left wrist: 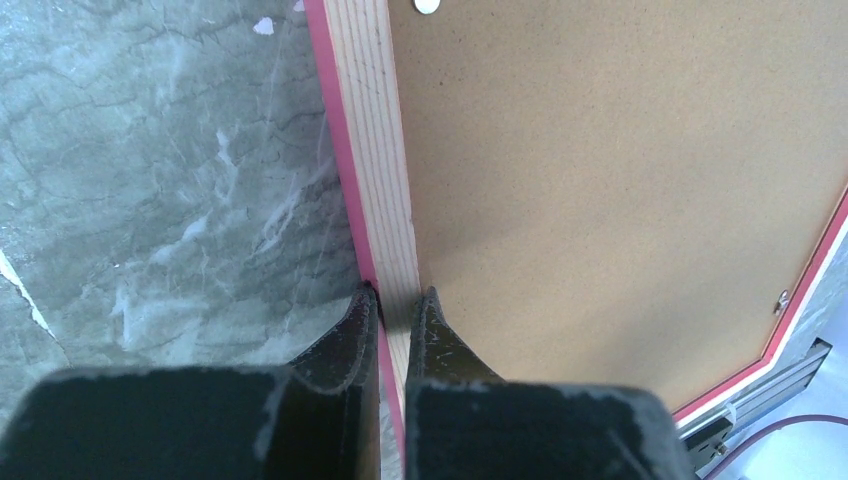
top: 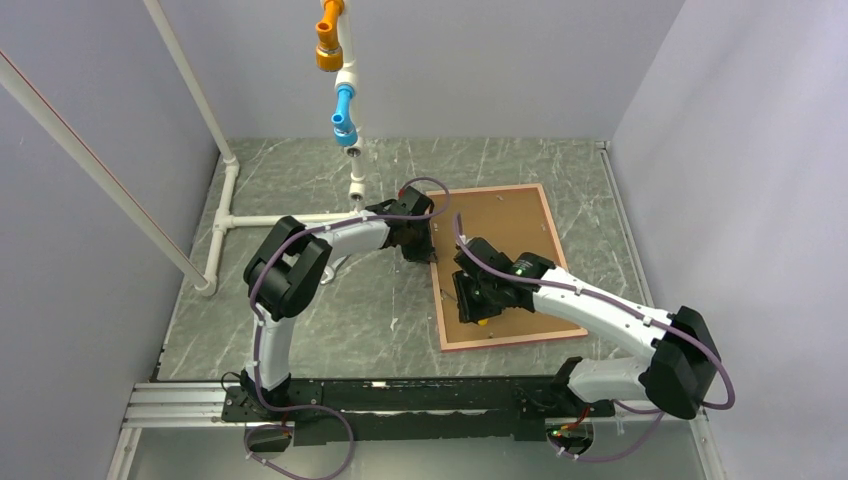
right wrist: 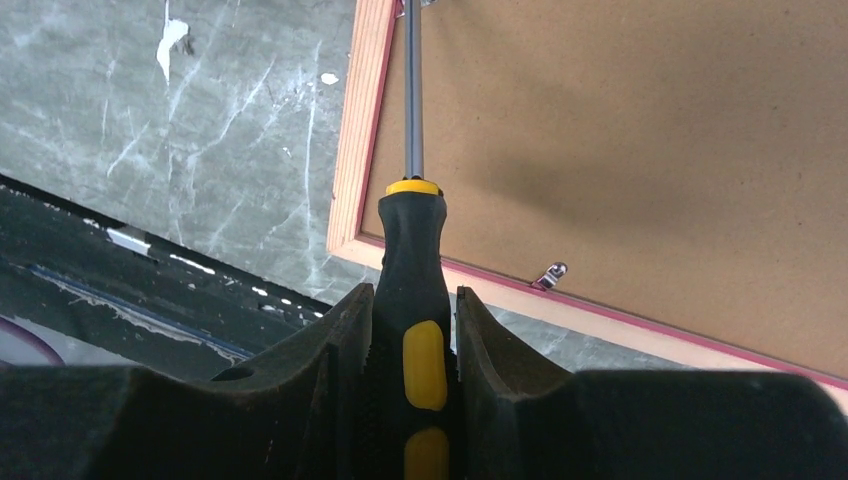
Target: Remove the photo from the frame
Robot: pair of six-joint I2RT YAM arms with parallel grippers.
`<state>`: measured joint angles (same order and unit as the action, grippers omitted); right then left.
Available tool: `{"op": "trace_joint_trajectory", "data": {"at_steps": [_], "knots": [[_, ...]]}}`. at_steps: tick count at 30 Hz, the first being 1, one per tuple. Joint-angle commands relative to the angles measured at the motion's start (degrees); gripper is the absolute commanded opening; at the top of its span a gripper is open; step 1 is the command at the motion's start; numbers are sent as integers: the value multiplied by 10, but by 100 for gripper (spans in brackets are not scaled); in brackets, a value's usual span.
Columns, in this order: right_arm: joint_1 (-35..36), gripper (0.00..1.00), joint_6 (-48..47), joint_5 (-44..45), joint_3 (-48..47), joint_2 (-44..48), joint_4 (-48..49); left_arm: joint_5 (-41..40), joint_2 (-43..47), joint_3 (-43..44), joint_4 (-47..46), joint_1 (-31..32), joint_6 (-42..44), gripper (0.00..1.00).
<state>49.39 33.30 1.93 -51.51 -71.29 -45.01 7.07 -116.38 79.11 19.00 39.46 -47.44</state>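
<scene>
The frame (top: pixel 515 340) lies face down on the table, pink-red border round a brown backing board (top: pixel 505 225). The photo is hidden under the board. My left gripper (top: pixel 432 258) is shut on the frame's left border (left wrist: pixel 375 130), one finger outside it, one on the board side (left wrist: pixel 398 298). My right gripper (top: pixel 470 300) is shut on a black-and-yellow screwdriver (right wrist: pixel 410 260), over the frame's near left part. Its shaft (right wrist: pixel 412 80) runs along the inside of the left border. A metal tab (right wrist: pixel 550 272) sits on the near border.
A white pipe structure (top: pixel 225 215) stands at the left, with orange and blue fittings (top: pixel 343 105) hanging at the back centre. A black rail (top: pixel 400 395) runs along the near edge. Grey walls close in on three sides.
</scene>
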Motion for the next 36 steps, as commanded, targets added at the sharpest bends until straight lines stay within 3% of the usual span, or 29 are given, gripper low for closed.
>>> {"op": "trace_joint_trajectory", "data": {"at_steps": [1, 11, 26, 28, 32, 36], "knots": [[11, 0, -21, -34, -9, -3, 12, -1, -13, -21, -28, -1, 25, 0], [50, 0, -30, -21, -5, -4, -48, -7, -10, -17, -21, -2, 33, 0], [55, 0, -17, 39, -24, -12, -113, 4, -10, -15, -22, -1, 44, 0], [55, 0, -16, 45, -31, 9, -120, 18, -5, -16, -35, -3, 63, 6], [54, 0, -7, 58, -51, 43, -130, 35, 31, -39, -80, -3, 95, 43], [40, 0, 7, 60, -47, 62, -120, 47, 75, -46, -91, -8, 130, 59]]}}
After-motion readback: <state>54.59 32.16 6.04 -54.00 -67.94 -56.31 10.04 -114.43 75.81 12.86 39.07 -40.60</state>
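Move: The right gripper holds the screwdriver with its tip at the clip inside the frame's left rail, about 10 cm ahead of the hand, 5 cm to its left and 7 cm below. The frame's near-left corner is roughly 3 cm back, 6 cm left; the near-rail clip is about 1 cm back, 4 cm right, both some 8 cm below. The left fingers already pinch the left rail; from them the clip lies about 7 cm back and 3 cm right. Keep the screwdriver gripped and draw the right hand back some 3.5 cm, away from the left-rail clip, sinking slightly. Drop the hand's left side by about 10 degrees with a slight counter-clockwise turn, drift about 2 cm right, then rise 2.5 cm. Hold the left hand still on the rail until near the end, then open its fingers to about half, letting go of the frame. ##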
